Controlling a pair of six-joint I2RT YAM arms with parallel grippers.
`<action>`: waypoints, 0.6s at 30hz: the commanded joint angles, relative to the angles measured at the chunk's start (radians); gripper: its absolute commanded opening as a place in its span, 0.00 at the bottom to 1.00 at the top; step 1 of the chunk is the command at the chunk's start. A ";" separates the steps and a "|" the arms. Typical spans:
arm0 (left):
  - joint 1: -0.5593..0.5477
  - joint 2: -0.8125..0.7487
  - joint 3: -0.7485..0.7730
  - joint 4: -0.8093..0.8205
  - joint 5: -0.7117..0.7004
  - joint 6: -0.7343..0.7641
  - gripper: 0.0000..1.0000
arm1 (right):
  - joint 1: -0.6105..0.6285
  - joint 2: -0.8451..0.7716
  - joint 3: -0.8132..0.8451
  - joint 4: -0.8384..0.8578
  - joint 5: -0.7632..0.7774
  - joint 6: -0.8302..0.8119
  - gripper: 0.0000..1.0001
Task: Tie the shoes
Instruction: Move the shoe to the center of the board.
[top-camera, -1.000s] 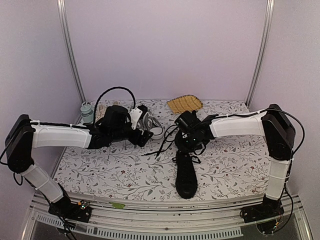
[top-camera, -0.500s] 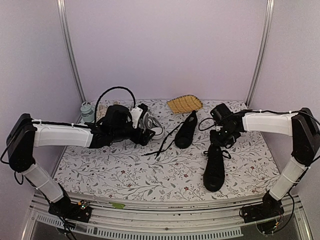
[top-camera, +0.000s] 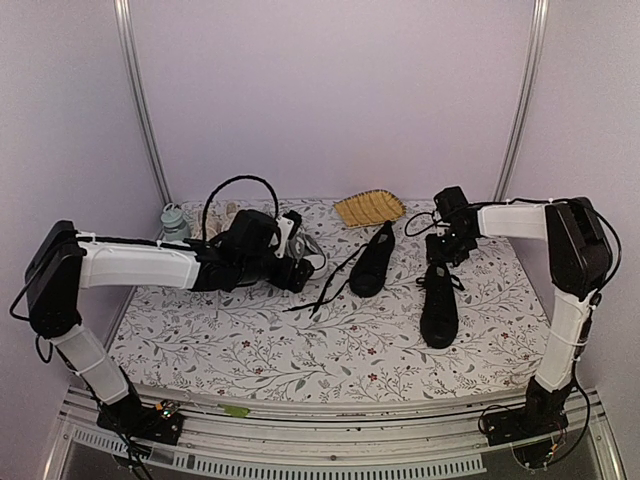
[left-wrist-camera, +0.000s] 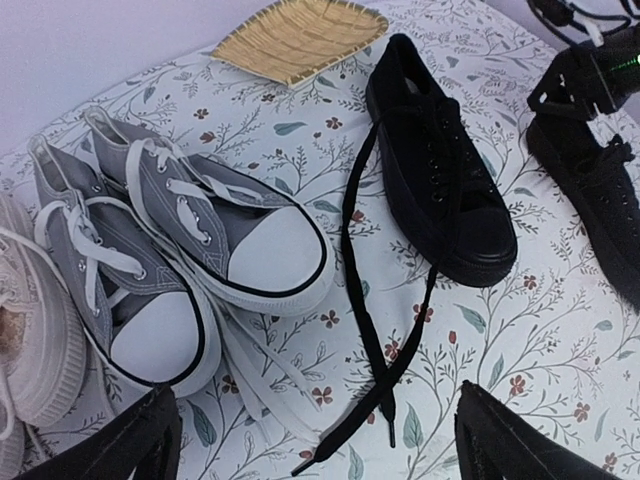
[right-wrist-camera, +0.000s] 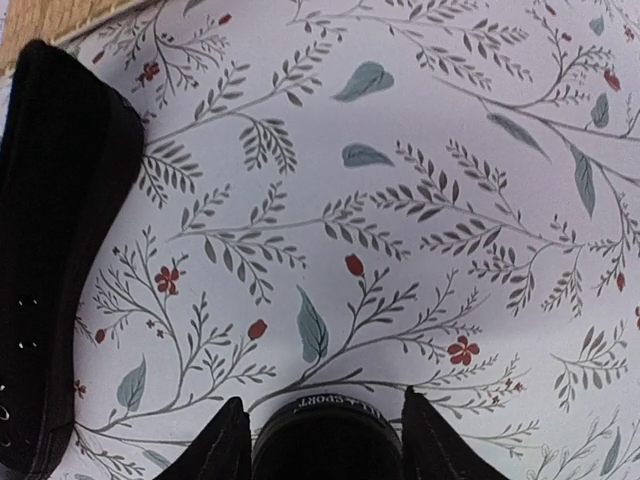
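Two all-black shoes lie apart on the flowered table. One shoe (top-camera: 372, 262) (left-wrist-camera: 440, 190) sits mid-table, its long laces (left-wrist-camera: 385, 330) trailing loose and crossed towards my left gripper (top-camera: 298, 270) (left-wrist-camera: 320, 450), which hangs open just above the lace ends. The other shoe (top-camera: 438, 305) (left-wrist-camera: 600, 200) lies to the right, toe towards the front. My right gripper (top-camera: 441, 243) (right-wrist-camera: 322, 398) is open at this shoe's heel (right-wrist-camera: 322, 440), one finger on each side of it. The mid-table shoe's side (right-wrist-camera: 50, 270) shows at the left of the right wrist view.
A grey pair with white toe caps (top-camera: 300, 245) (left-wrist-camera: 200, 240) lies under my left wrist, a beige shoe (left-wrist-camera: 30, 330) beside it. A woven tray (top-camera: 369, 208) (left-wrist-camera: 300, 35) sits at the back, a pale bottle (top-camera: 174, 222) at the back left corner.
My right arm carried one black shoe from the table's middle out to the right, set it down and opened its jaws. The left arm shifted slightly right, still open.
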 joint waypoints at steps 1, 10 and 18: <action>-0.044 -0.076 0.009 -0.101 -0.088 -0.042 0.96 | -0.016 0.013 0.144 -0.020 -0.026 -0.079 0.55; -0.138 -0.145 -0.078 -0.219 -0.224 -0.220 0.96 | 0.036 0.073 0.222 0.101 -0.207 0.047 0.70; -0.243 -0.179 -0.124 -0.296 -0.320 -0.313 0.96 | 0.081 0.295 0.466 0.073 -0.230 0.167 0.81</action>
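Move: About 18 cm to the right hand's left, level front to back and some 3 cm below, lies the middle of the untied black shoe; its heel is closer, roughly 15 cm left and 11 cm ahead. The tied shoe, its heel still between the opening fingers, has its middle about 13 cm behind the hand. The woven tray is some 19 cm left and 16 cm ahead. From the left hand the untied shoe is about 19 cm right, 10 cm ahead and well below. Coming free of the tied shoe's heel, the right hand rises about 6 cm while moving forward, then swings left and on forward towards the untied shoe's heel, about 10 cm left and 8 cm forward overall, sinking slightly at the end. Its fingers spread wider and its left side rolls up some 15 degrees. The left hand, open, draws back about 8 cm, rising slightly and then dipping. ##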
